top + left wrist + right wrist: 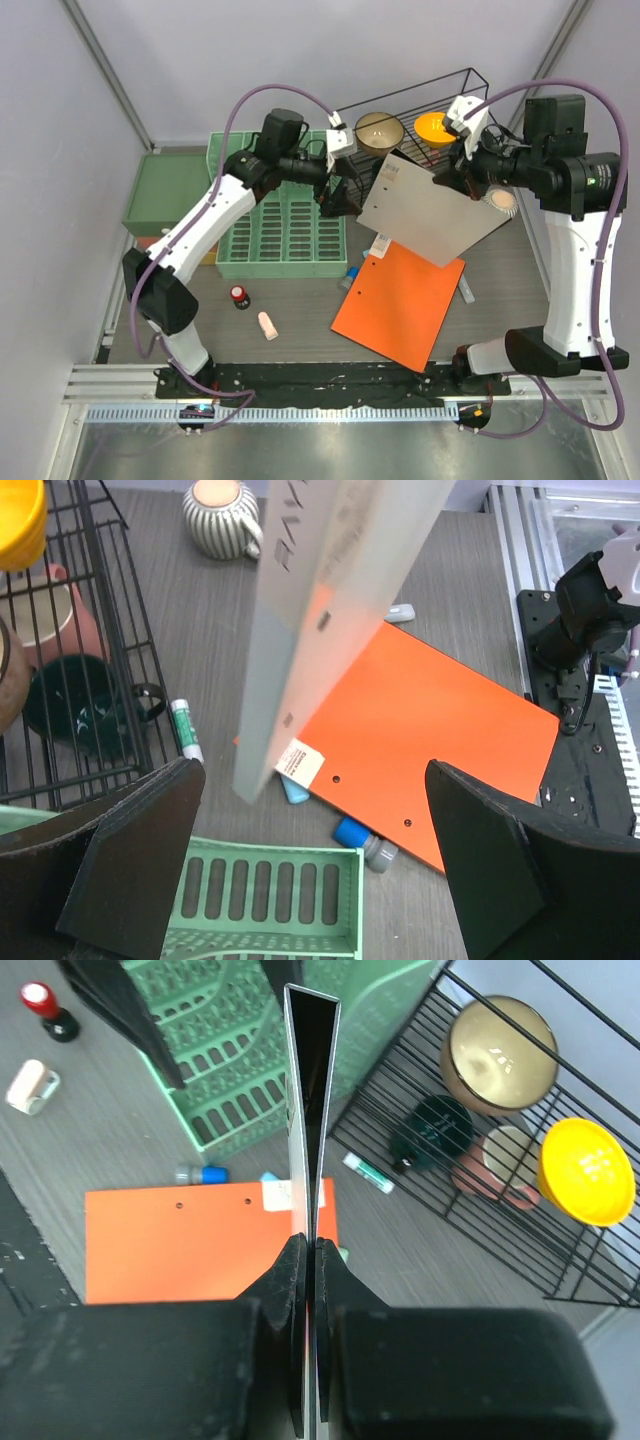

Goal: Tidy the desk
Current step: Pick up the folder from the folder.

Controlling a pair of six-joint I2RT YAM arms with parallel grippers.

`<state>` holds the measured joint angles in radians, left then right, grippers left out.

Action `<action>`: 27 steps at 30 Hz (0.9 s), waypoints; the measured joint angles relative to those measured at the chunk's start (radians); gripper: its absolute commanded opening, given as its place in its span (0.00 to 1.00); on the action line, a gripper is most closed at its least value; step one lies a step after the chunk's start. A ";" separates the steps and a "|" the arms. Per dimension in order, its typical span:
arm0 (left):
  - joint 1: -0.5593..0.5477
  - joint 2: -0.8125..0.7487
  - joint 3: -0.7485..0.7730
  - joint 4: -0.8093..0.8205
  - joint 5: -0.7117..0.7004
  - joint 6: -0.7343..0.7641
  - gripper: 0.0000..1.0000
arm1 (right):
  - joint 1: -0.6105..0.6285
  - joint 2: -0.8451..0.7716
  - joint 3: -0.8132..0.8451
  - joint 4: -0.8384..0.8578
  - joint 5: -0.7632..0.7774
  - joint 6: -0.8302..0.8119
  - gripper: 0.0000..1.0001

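My right gripper is shut on one edge of a thin grey folder and holds it tilted in the air above the desk. In the top view the grey folder hangs over the far end of an orange folder that lies flat. My left gripper stands wide open at the grey folder's left edge, above the green file rack. Its fingers hold nothing. The grey folder stands edge-on ahead of them, not between them.
A black wire basket at the back holds a brown bowl and a yellow bowl. A striped mug, glue stick, blue-capped tube, red-topped stamp, pale roller and green box lie around.
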<state>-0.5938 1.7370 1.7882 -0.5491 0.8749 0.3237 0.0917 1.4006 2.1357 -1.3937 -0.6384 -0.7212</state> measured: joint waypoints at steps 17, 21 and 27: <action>-0.003 0.058 0.000 0.044 0.175 0.034 0.83 | 0.113 -0.048 0.016 -0.010 -0.071 0.082 0.01; -0.011 0.058 0.000 0.052 0.212 0.012 0.64 | 0.119 -0.048 0.016 -0.010 -0.080 0.090 0.01; -0.027 0.043 -0.037 0.067 0.259 -0.010 0.48 | 0.119 -0.048 0.016 -0.010 -0.084 0.094 0.01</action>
<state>-0.6212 1.7802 1.7515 -0.4820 1.1339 0.3134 0.2104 1.3521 2.1513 -1.4040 -0.7223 -0.6273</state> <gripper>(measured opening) 0.565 0.056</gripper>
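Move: To the left hand's right hangs the upright white folder, its middle some 17 cm over, about 3 cm back and roughly level, its nearest edge only about 4 cm from the open fingers. The green file rack's middle is about 10 cm ahead and 14 cm left of that hand, 22 cm lower; the orange folder lies 7 cm back, 17 cm right, 30 cm below. From the right hand, which already pinches the white folder's top edge, its middle is about 4 cm left, 3 cm back, 9 cm down. Bringing the white folder to the waiting left gripper, the right arm keeps its pinch and carries it back and left about 6 cm, rising slightly, then halts. The left hand edges right towards the folder, then mainly back, about 4 cm in all, turning some 15 degrees clockwise while its fingers close to about half open around the folder's left end; contact there isn't clear. ##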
